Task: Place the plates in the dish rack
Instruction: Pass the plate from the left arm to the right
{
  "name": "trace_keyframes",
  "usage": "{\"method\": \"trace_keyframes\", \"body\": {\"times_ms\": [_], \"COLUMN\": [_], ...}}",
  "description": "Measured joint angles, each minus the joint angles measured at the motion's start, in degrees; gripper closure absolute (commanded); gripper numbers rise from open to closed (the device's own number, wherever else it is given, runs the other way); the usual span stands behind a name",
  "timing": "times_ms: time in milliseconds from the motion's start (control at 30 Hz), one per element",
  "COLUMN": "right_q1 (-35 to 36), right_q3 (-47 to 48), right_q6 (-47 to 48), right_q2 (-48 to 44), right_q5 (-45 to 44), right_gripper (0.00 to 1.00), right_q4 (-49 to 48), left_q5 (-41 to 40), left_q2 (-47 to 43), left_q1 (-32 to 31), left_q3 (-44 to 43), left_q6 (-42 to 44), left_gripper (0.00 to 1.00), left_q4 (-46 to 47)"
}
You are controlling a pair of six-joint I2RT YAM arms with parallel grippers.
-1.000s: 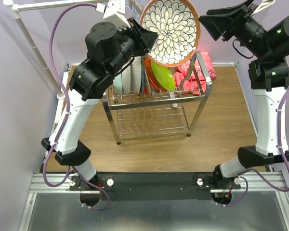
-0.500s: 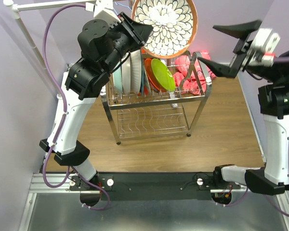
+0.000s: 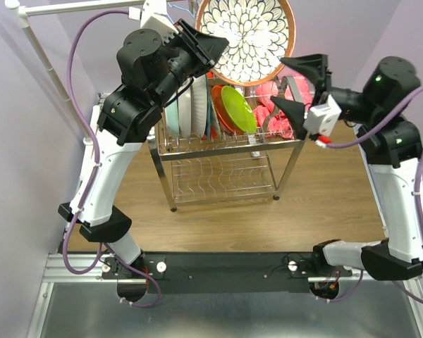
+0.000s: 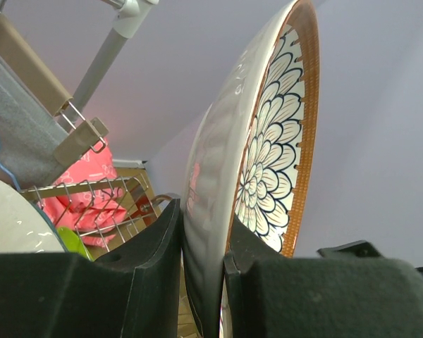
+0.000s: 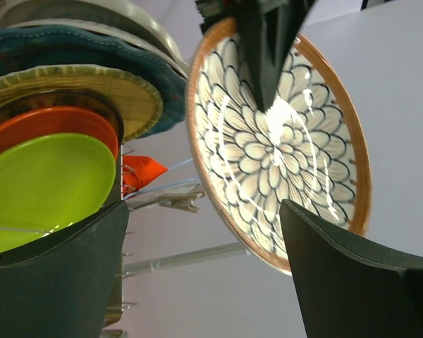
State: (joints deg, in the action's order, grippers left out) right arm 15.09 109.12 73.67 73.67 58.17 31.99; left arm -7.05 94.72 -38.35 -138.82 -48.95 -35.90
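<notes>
A white-and-brown floral plate (image 3: 247, 39) hangs on edge above the dish rack (image 3: 229, 143). My left gripper (image 3: 213, 51) is shut on its left rim. In the left wrist view the plate (image 4: 268, 162) is pinched between the left gripper's (image 4: 206, 236) two pads. My right gripper (image 3: 290, 84) stands open just right of the plate's lower edge, apart from it. From the right wrist, the plate's patterned face (image 5: 282, 148) shows beyond the right gripper's (image 5: 204, 208) spread fingers. Several plates stand upright in the rack's upper slots: lime green (image 5: 42, 183), orange (image 5: 49, 123), tan (image 5: 84, 84), teal (image 5: 151, 70).
Red and pink cloths (image 3: 290, 107) lie behind the rack's right end. A white clothes rail (image 3: 53, 67) with hangers runs along the back left. The rack's lower shelf (image 3: 222, 182) holds nothing. Purple walls close in on both sides.
My right arm has swung in from the right, and its gripper has opened wide and turned to face the plate. The left gripper lifted the floral plate slightly.
</notes>
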Motion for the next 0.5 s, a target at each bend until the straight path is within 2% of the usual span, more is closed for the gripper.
{"method": "trace_keyframes", "body": {"times_ms": [167, 267, 367, 400, 500], "right_q1": [6.67, 9.97, 12.35, 12.92, 14.67], "right_q3": [-8.31, -14.64, -18.93, -19.74, -21.51], "right_q6": [10.43, 15.21, 17.99, 18.49, 19.74], "right_q2": [-1.84, -3.61, -4.70, -4.79, -4.83], "right_q5": [-7.45, -13.07, -17.79, -18.95, -23.32], "right_gripper": [0.06, 0.09, 0.21, 0.29, 0.32], "right_q4": [-1.18, -6.01, -10.36, -11.56, -15.74], "left_q5": [0.26, 0.24, 0.24, 0.22, 0.15], "left_q2": [0.20, 1.07, 2.23, 2.49, 3.08], "left_q1": [-1.25, -1.95, -2.47, -2.71, -3.58], "left_q3": [0.55, 0.63, 0.72, 0.79, 1.09], "left_q6": [-1.16, -1.07, -1.66, -1.73, -1.75], "left_gripper": [1.00, 1.00, 1.00, 1.00, 1.00], "left_q4": [0.50, 0.37, 0.50, 0.57, 0.55]}}
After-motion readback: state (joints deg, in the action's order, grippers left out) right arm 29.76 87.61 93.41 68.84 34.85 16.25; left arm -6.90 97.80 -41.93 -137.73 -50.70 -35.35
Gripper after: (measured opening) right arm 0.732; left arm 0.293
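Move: The patterned plate's middle is about 8 cm to the right hand's left, 6 cm ahead and 6 cm above it. In the rack below, the green plate is some 8 cm left, 6 ahead and 15 below that hand, with the orange plate 4 cm farther left. The left fingers hold the plate, its middle roughly 4 cm ahead and 4 right of them; the open right gripper waits about 12 cm right of the left hand, 2 back and 5 below. The right hand drops about 5 cm while reaching left and somewhat forward under the patterned plate's face, rolling nearly 20 degrees about its fingers so that they come to straddle the plate's lower near edge, and late on they start to close from wide open. The left hand keeps its pinch and brings the plate some 4 cm right and nearly 3 cm down to meet them. ##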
